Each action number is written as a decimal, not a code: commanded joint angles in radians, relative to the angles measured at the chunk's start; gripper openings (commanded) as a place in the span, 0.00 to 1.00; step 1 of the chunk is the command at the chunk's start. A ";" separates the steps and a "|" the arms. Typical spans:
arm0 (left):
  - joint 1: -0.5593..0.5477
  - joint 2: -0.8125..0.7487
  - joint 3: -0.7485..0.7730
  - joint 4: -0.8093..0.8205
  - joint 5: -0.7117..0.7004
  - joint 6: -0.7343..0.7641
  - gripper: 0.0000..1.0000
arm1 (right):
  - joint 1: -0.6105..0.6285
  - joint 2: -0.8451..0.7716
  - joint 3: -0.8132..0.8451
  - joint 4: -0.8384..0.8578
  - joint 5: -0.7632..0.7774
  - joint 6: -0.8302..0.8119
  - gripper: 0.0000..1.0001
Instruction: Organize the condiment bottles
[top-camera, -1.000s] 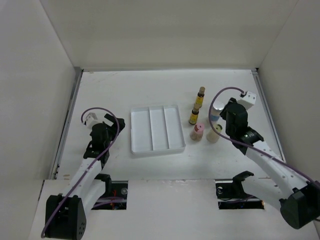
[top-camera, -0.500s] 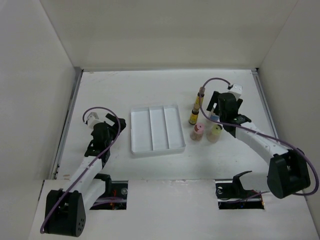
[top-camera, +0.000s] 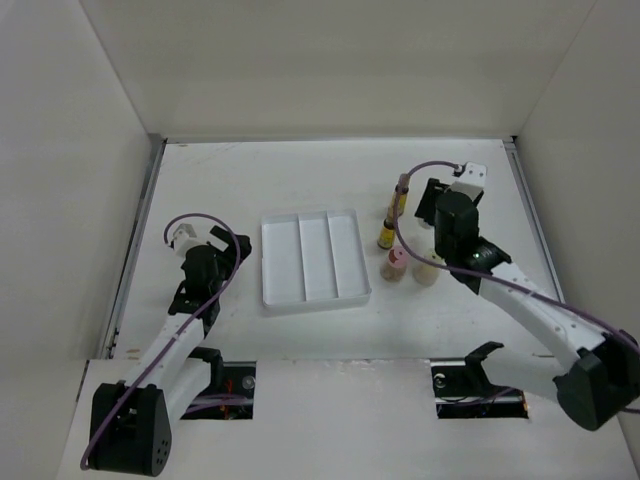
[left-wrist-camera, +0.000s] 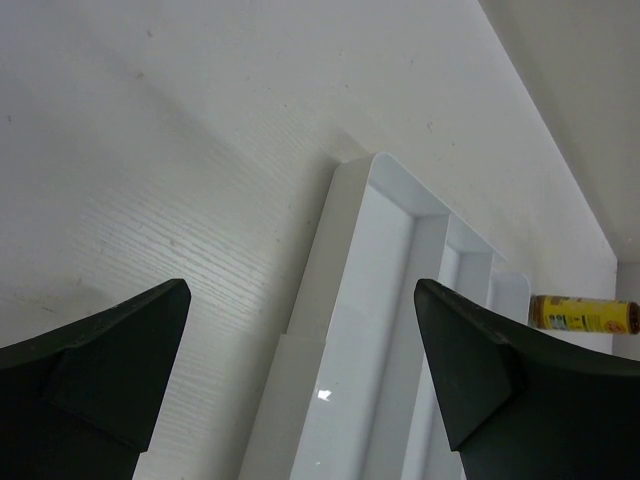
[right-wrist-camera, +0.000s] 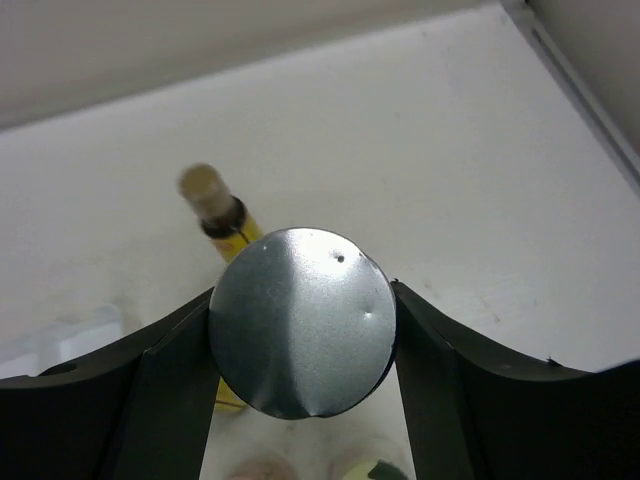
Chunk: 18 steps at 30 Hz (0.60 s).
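Note:
My right gripper (top-camera: 437, 222) is shut on the clear bottle's silver cap (right-wrist-camera: 300, 320), with both fingers touching its sides. The top view hides this bottle under the gripper. One slim brown bottle (top-camera: 402, 190) stands just behind and left of the gripper and also shows in the right wrist view (right-wrist-camera: 213, 203). The second brown bottle (top-camera: 386, 235) stands nearer the tray. The pink bottle (top-camera: 396, 263) and the cream bottle (top-camera: 427, 270) stand in front of the gripper. My left gripper (top-camera: 214, 243) is open and empty, left of the tray.
The white three-compartment tray (top-camera: 313, 292) lies between the arms and is empty; its left rim (left-wrist-camera: 345, 250) shows in the left wrist view. White walls enclose the table on three sides, the right wall close to the bottles.
My right gripper has moved back and left from beside the silver-capped bottle to over it and now grips its cap. The left arm has not moved.

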 joint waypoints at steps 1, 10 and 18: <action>-0.005 -0.012 -0.001 0.044 -0.012 0.006 1.00 | 0.123 -0.130 0.060 0.230 0.112 -0.101 0.47; 0.037 -0.006 -0.026 0.026 -0.001 -0.034 1.00 | 0.424 0.208 0.321 0.305 -0.190 -0.046 0.48; 0.086 -0.014 -0.043 0.006 0.042 -0.039 1.00 | 0.519 0.606 0.588 0.292 -0.266 -0.040 0.48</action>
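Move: The silver-topped bottle is already off the table in my right hand. The tray's left compartment, where it is headed, lies about 35 cm left of that hand, 5 cm back and 20 below. The near yellow bottle is some 9 cm left and level with the hand. The far yellow bottle is 6 cm left and 10 ahead, the pink-lidded jar 7 cm left and 9 back. From my left hand the compartment is roughly 12 cm right, about level ahead. I swing my right hand fast to the left, about 33 cm, in an arc over the near yellow bottle towards the tray's left compartment. I rise some 11 cm first, then sink most of that again, turning the hand about 40 degrees counter-clockwise and keeping my pinch on the silver-topped bottle. My empty, open left hand eases 2 cm left, away from the tray, and sinks slightly. ##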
